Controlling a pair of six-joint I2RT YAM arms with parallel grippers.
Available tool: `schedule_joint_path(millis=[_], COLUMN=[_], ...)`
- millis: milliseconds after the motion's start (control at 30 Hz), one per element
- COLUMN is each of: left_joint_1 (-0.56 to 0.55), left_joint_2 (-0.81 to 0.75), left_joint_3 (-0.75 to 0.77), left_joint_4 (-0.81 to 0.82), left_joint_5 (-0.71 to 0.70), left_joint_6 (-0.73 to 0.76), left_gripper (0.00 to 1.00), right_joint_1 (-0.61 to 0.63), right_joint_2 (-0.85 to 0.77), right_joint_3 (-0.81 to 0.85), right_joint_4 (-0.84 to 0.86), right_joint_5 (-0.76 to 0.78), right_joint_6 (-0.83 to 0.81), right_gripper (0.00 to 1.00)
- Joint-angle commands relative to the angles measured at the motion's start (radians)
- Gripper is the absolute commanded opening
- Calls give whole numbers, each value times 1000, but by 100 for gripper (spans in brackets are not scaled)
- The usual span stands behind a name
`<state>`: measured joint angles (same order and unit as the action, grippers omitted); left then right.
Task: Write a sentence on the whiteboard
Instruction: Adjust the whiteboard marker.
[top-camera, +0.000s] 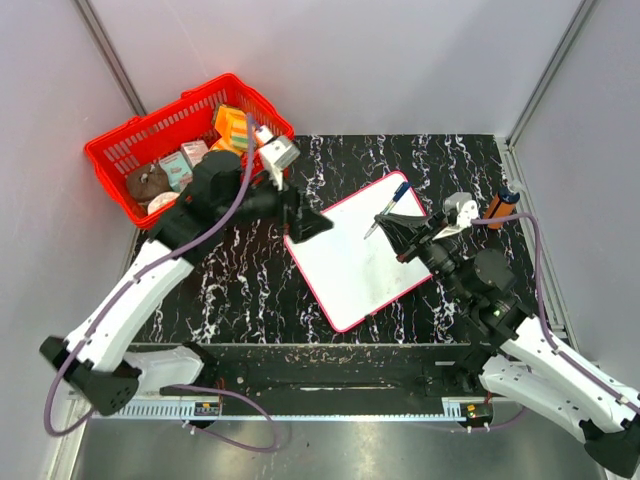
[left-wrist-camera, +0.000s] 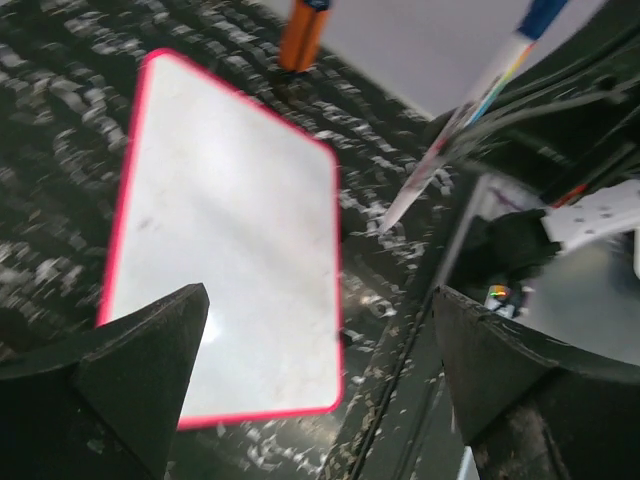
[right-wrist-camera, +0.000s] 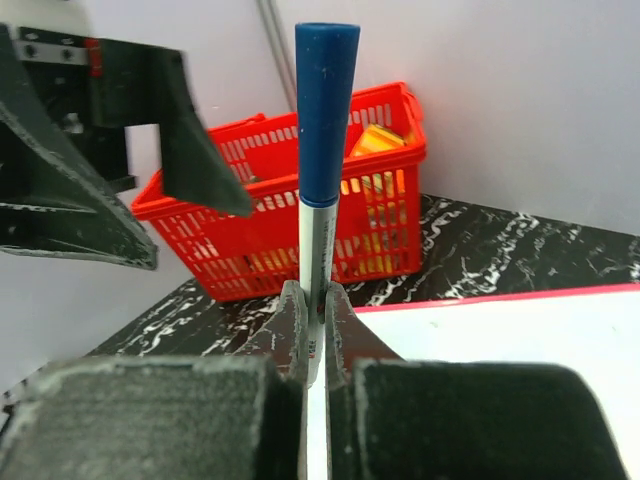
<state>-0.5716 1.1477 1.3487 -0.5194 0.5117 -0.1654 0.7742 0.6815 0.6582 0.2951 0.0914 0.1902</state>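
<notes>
The whiteboard (top-camera: 362, 262) lies tilted in the middle of the table, its red-pink rim showing. Its face (left-wrist-camera: 230, 210) looks plain white, and the sentence is not in view. My left gripper (top-camera: 304, 220) hovers over the board's left corner, open with nothing between its fingers (left-wrist-camera: 140, 370). My right gripper (top-camera: 402, 233) stands at the board's far right edge, shut on a marker (right-wrist-camera: 322, 150). The marker's blue end points up and away, and its lower end sticks out past the fingers. It also crosses the left wrist view as a slanted marker (left-wrist-camera: 455, 120).
A red basket (top-camera: 120, 150) with several packets stands at the back left, near the left arm. An orange bottle-like object (top-camera: 500, 207) stands at the back right by the table's edge. Grey walls close in the table on three sides.
</notes>
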Motion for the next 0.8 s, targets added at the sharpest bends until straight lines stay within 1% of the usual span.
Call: schedule_joint_path(millis=[0,33,67,133,233,367,500,567,600,700,733,767], left_joint_1=[-76,-92,-127,-160,-203,-235,-251,-252,-252,-254,-254,-254], left_joint_2=[116,168,190,240,276,302,296,287,274,265,267,268], left_joint_3=[122,144,161,193,208,202,187,176,175,168,173,175], left_joint_4=[136,136,140,150,189,237,289,309,320,343,341,337], left_joint_5=[158,165,168,163,163,194,212,194,185,172,182,186], left_joint_6=[-102,-102,-102,-105,-111,-125,-144,-148,-148,-148,-149,-149], left_gripper=[99,99,99,99,97,88,54,54,56,54,37,25], right_joint_1=[5,5,4,4,5,5,5,4,5,5,5,5], right_joint_2=[-5,-10,-17,-20,-26,-43,-50,-56,-57,-65,-69,-72], right_joint_3=[78,80,83,96,110,115,106,104,103,93,92,90], right_joint_4=[70,76,88,91,84,81,81,73,72,73,72,72], right_joint_5=[-85,-84,-81,-68,-58,-42,-30,-28,-25,-16,-12,-7], right_joint_6=[40,49,51,52,51,48,49,55,63,71,74,75], right_gripper=[0,0,0,0,0,0,0,0,0,0,0,0])
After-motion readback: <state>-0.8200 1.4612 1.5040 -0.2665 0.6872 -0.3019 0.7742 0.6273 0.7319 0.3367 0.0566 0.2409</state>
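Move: The marker stands roughly upright in the right fingers, pinched around its middle, cap up. From the open left hand its middle lies about 13 cm to the right, level fore and aft and some 2 cm lower. The whiteboard's middle is about 11 cm to the right of the left hand, 2 cm ahead and 25 cm down; the red basket's is roughly 27 cm to its left, 12 cm ahead and 15 cm below. The marker's lower end is what the left hand goes for: it sweeps about 13 cm to the right and a little back above the whiteboard, turning some 20 degrees clockwise. On arriving, its wide-open fingers close to under half around that end. Meanwhile the right hand, keeping its pinch, lifts the marker about 6 cm and draws slightly back. ##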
